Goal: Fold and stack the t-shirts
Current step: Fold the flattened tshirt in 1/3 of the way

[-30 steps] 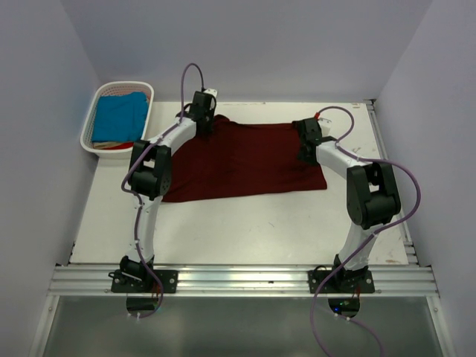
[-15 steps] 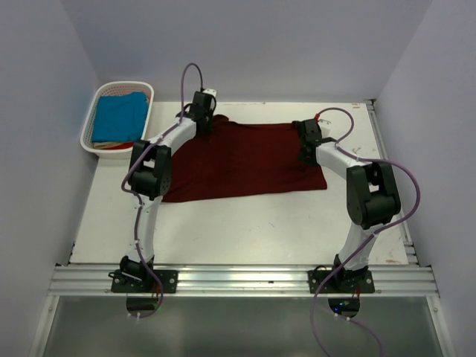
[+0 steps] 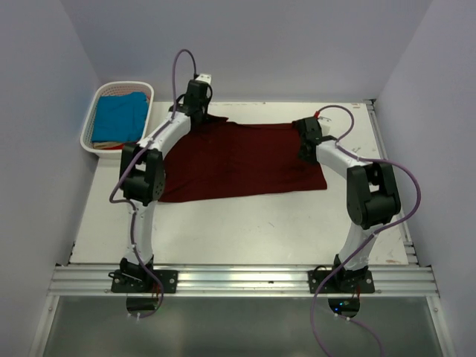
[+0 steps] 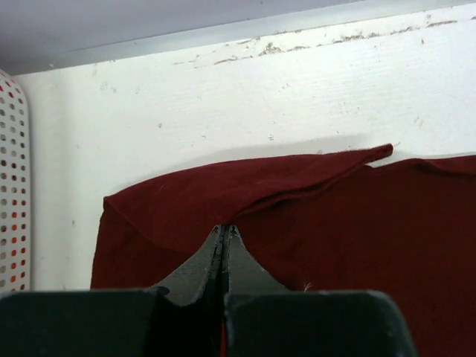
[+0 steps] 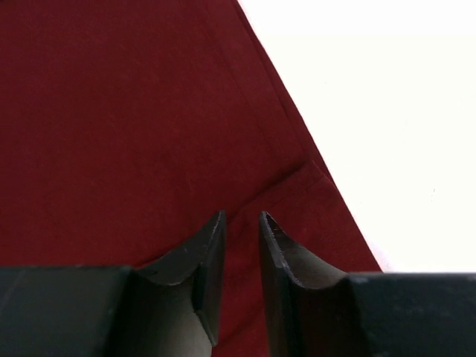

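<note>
The dark maroon t-shirt (image 3: pixel 245 160) lies spread across the far half of the white table. My left gripper (image 3: pixel 195 111) is at its far left corner, shut on a pinch of maroon cloth (image 4: pixel 245 201) that rises in a ridge to the fingertips (image 4: pixel 224 229). My right gripper (image 3: pixel 305 152) is down on the shirt's right edge. Its jaws stand a narrow gap apart with maroon cloth (image 5: pixel 149 111) gathered between them (image 5: pixel 241 217), and a crease runs into the gap. The turquoise-blue t-shirt (image 3: pixel 119 117) lies in the basket.
The white perforated basket (image 3: pixel 88 132) stands at the far left, and its wall (image 4: pixel 11 186) shows close beside the left gripper. The back wall runs just behind the shirt. Bare table (image 3: pixel 245 223) lies between the shirt and the arm bases.
The left jaws closed on the shirt's far left corner, and that arm then rose and shifted left, drawing the corner up. The right jaws narrowed slightly on the right edge.
</note>
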Robot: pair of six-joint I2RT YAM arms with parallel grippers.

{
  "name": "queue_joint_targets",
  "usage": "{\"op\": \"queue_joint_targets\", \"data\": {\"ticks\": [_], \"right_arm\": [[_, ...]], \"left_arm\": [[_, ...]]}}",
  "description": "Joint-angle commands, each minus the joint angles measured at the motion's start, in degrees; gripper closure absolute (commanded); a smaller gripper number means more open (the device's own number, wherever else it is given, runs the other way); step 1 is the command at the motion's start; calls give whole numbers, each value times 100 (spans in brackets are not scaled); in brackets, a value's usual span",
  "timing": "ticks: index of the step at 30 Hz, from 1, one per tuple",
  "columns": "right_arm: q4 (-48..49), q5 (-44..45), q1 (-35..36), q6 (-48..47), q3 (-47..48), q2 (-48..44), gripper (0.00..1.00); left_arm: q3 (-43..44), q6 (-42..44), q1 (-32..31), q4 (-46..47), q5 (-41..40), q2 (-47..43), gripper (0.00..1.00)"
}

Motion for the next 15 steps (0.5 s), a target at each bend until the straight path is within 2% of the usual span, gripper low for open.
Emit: {"op": "queue_joint_targets", "data": {"ticks": [1,2,4,5,10,15], "right_arm": [[0,119,-18,-132,524,-126,71],[-70,146,-35,-140,786,-73,63],[-211,181,-53,-176,1085,111,58],[-307,172,-79,-176,1348,191,52],[-606,-47,-220,-123,2123,674,40],[-853,-416,-430,-61,2791,1175,38]], "left_arm": [[-210,-10,49,-27,-190,-484,100],[-263,-19,49,-88,-199,-581,100],[-368,-63,40,-176,-217,-660,100],[-404,-98,49,-246,-234,-756,100],[-948,-195,49,-326,-252,-1170,100],[-1405,-248,49,-405,-252,-1513,100]]}}
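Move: The dark red shirt's far left edge is still pinched in the left fingers, about 8 cm above the table. The part of the body to cover lies roughly 14 cm back from them and straight below. The raised sleeve corner is some 7 cm to their right and 2 cm ahead, the basket about 29 cm left and level. For the right hand, the shirt's far right corner lies about 14 cm ahead and 1 cm right, its right edge 5 cm right and level. The shirt's lifted far left edge is drawn back over its own body by the left hand, still pinching it, some 5 cm back and 2 cm left after a small rise that is then given up. Meanwhile the right hand leaves its place on the shirt, heads quickly forward and up, about 9 and 7 cm, towards the far right corner, fingers opening and tipping up some 10 degrees. ##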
